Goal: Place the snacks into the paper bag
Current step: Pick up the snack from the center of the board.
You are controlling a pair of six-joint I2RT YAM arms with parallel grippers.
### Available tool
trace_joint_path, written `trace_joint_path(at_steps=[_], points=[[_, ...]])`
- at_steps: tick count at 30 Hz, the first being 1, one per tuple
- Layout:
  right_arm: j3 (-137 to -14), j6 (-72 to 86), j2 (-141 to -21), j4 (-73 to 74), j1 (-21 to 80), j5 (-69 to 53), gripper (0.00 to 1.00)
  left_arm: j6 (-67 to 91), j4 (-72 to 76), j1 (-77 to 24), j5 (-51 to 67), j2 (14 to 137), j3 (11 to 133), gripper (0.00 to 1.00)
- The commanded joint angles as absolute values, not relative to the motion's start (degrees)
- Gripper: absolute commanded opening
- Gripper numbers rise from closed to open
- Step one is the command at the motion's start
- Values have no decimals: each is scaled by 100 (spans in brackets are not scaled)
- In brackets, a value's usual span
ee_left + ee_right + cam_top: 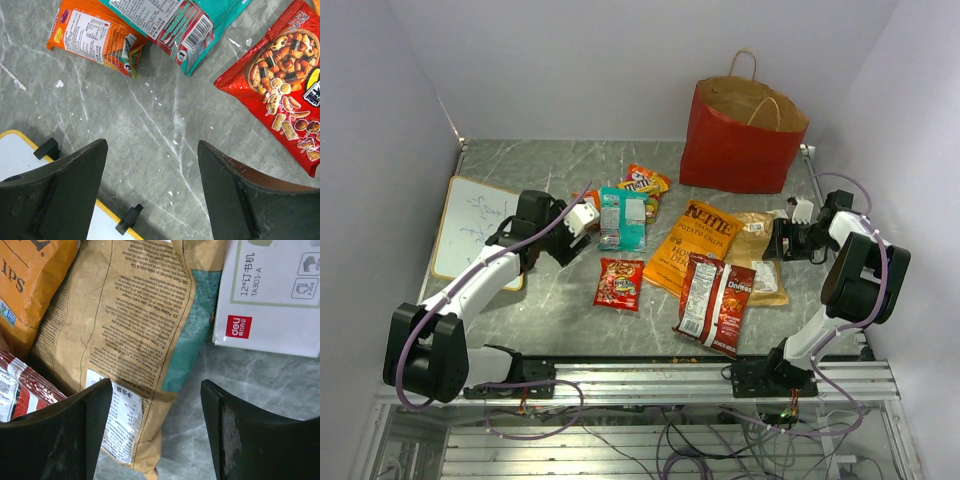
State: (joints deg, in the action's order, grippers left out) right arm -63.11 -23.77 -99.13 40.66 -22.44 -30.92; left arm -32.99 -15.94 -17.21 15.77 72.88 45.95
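The red paper bag (740, 130) stands open at the back right. The snacks lie in the middle: teal pack (622, 218), small red pack (619, 283), orange Kettle bag (695, 245), tan bag (760, 255), red Doritos bag (715, 303), and orange and yellow candy packs (645, 183). My left gripper (588, 222) is open and empty over bare table (152, 145), just short of an orange pack (95, 37), the teal pack (175, 22) and the small red pack (285, 95). My right gripper (790, 235) is open and empty (156, 385), its jaws over the tan bag's (125, 330) lower corner.
A white board (475, 228) with a yellow rim lies at the left, its edge under my left fingers (15, 155). A white carton (270, 290) lies beside the tan bag in the right wrist view. Walls close in the table on three sides.
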Motion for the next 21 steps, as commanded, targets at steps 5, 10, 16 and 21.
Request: trace_joint_path(at_steps=[5,10,16,21], points=[[-6164,-2153,-10305,3738,-2272,-3494,70,-3313,-1483,-1762,1644,7054,4548,83],[-6118,-2094,-10522,3686,-2277,-3842,64,-3334,-1473,-1767,1647,7002,4514,83],[-6191,-2158,-10612,3680,-2291,-3986,44,-3344,-1481,-1767,1703,6994,4523,83],[-6483,-2292,-10547,3961,-2376,-4300,20,-3366,-1490,-1772,1703,6988,4516,83]])
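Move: The brown snack bag's middle lies about 6 cm to the right hand's left, level with it fore and aft and some 3 cm below, the bag's right edge being much nearer. The Kettle chips bag lies some 22 cm left and 3 cm ahead of this hand; the Doritos bag 17 cm left and 11 cm back; a white box about 12 cm ahead and 4 cm right. From the left hand the brown bag is roughly 45 cm to the right, level fore and aft. The right fingers close from well open to mostly shut and pinch the right edge of the brown snack bag, near its teal stripe and white label. To get there the hand first sinks about 2 cm while sliding some 2 cm left over the bag's edge, its left side tilting up roughly 10 degrees, then shuts fast at about that low height. ##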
